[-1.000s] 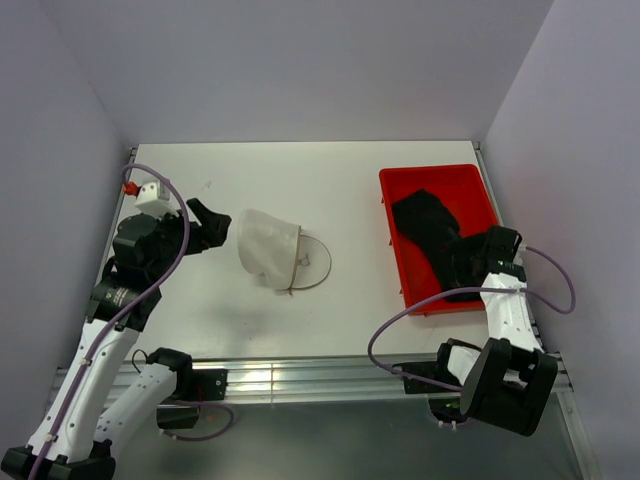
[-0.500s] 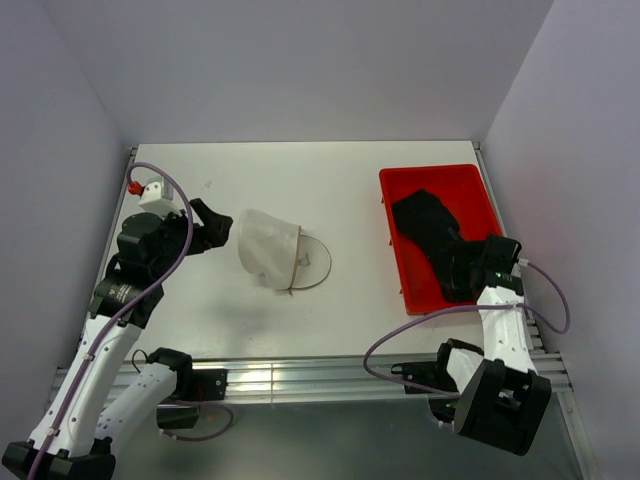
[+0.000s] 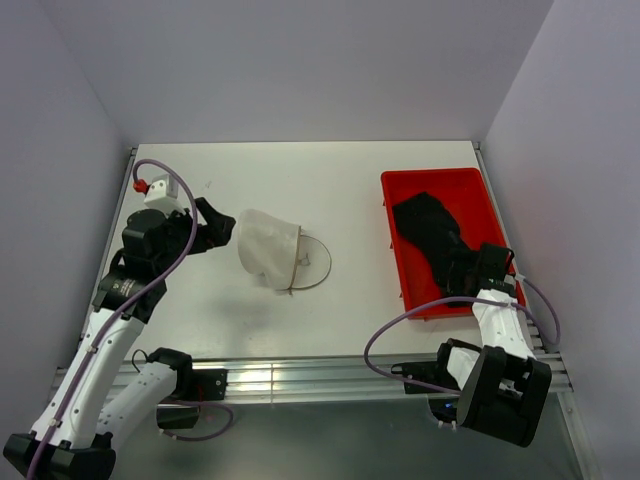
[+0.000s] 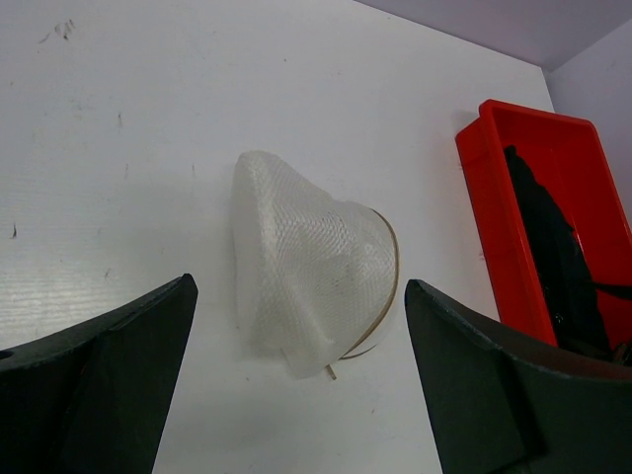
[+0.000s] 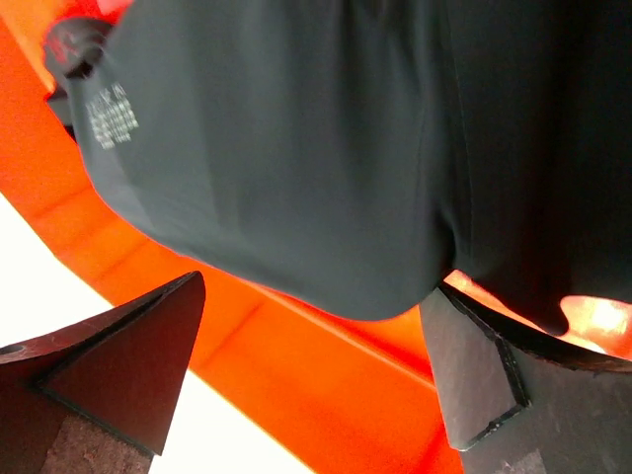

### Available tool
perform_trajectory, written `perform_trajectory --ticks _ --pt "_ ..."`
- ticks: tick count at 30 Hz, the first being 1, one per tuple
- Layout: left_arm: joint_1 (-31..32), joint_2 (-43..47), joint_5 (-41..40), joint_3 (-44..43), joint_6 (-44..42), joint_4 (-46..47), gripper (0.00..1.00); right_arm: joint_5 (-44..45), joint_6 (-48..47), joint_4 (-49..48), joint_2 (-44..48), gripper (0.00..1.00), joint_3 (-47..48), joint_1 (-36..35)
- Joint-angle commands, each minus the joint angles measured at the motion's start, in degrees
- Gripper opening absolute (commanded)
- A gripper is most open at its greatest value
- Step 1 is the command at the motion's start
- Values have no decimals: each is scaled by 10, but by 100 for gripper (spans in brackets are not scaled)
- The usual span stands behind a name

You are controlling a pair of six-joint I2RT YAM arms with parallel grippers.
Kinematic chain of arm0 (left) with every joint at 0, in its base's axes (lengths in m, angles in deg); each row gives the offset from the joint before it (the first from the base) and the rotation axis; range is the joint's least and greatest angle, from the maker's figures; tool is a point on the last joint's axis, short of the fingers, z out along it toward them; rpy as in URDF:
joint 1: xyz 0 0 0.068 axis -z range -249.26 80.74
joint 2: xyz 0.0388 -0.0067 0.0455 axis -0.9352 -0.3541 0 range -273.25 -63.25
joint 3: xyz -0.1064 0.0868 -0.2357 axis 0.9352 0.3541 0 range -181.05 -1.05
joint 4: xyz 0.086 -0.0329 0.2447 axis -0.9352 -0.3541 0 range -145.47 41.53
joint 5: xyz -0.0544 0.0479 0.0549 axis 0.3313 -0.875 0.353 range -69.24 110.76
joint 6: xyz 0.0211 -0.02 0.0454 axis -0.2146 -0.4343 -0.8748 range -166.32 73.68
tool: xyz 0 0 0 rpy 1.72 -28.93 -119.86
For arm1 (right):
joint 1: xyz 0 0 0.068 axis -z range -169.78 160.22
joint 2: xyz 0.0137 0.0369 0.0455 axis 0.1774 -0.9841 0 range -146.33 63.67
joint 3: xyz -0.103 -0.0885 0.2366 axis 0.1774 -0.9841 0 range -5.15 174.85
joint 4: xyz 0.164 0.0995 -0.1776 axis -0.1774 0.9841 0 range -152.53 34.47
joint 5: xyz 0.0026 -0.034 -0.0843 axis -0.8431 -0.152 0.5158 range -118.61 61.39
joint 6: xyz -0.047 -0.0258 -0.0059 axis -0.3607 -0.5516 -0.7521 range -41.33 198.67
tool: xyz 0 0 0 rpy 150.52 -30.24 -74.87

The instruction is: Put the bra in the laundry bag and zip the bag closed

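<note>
The laundry bag (image 3: 268, 250) is a white mesh dome lying on its side mid-table, its wire rim (image 3: 315, 262) facing right. My left gripper (image 3: 222, 228) hovers just left of it, open; in the left wrist view the laundry bag (image 4: 306, 262) lies ahead of the wide-apart fingers (image 4: 118, 365), untouched. The black bra (image 3: 428, 228) lies in the red tray (image 3: 470, 185). My right gripper (image 3: 462, 270) sits low over its near end, open. In the right wrist view the bra (image 5: 296, 148) fills the top, its edge between the spread fingers (image 5: 474, 365).
The red tray (image 5: 326, 385) stands at the right against the table's right edge, its near wall just under my right gripper. Grey walls close in the left, back and right sides. A metal rail (image 3: 300, 378) runs along the near edge.
My right gripper has dropped lower and slid a little toward the tray's near end over the bra. The left gripper has crept slightly farther from the base, beside the bag.
</note>
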Motion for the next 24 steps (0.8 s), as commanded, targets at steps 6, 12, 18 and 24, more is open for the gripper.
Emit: perform_trajectory --ticks 6,12,18,24 --pt "-3 -10 7 -1 8 30 93 94 11 -40 -13 89 21 2" --pt "-3 -18 6 -1 6 31 93 112 -5 -77 -59 67 41 0" --pt "-3 -28 -2 -1 4 28 92 128 -45 -106 -101 27 68 0" --pt "-3 -39 -6 -3 2 28 88 141 -109 -79 -84 0 121 -1"
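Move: The bra lies in the red tray with its middle about 7 cm ahead of the right hand, 4 cm to its left and 2 cm lower; its near end reaches back to the open fingers. The tray's middle is some 8 cm ahead, 2 cm left and 3 cm below. The laundry bag lies roughly 40 cm left and 5 cm ahead, at much the same height. From the left hand the bra is about 5 cm ahead, 47 cm right and 24 cm down. Sweeping right about 5 cm low in the tray, the right hand then also pushes forward about 4 cm while its fingers close and pinch the bra's near part. It dips a little, then rises about 2 cm at the end, its left side tipping down some 15 degrees. The left hand eases down and forward a centimetre or so, fingers open, above the table. ##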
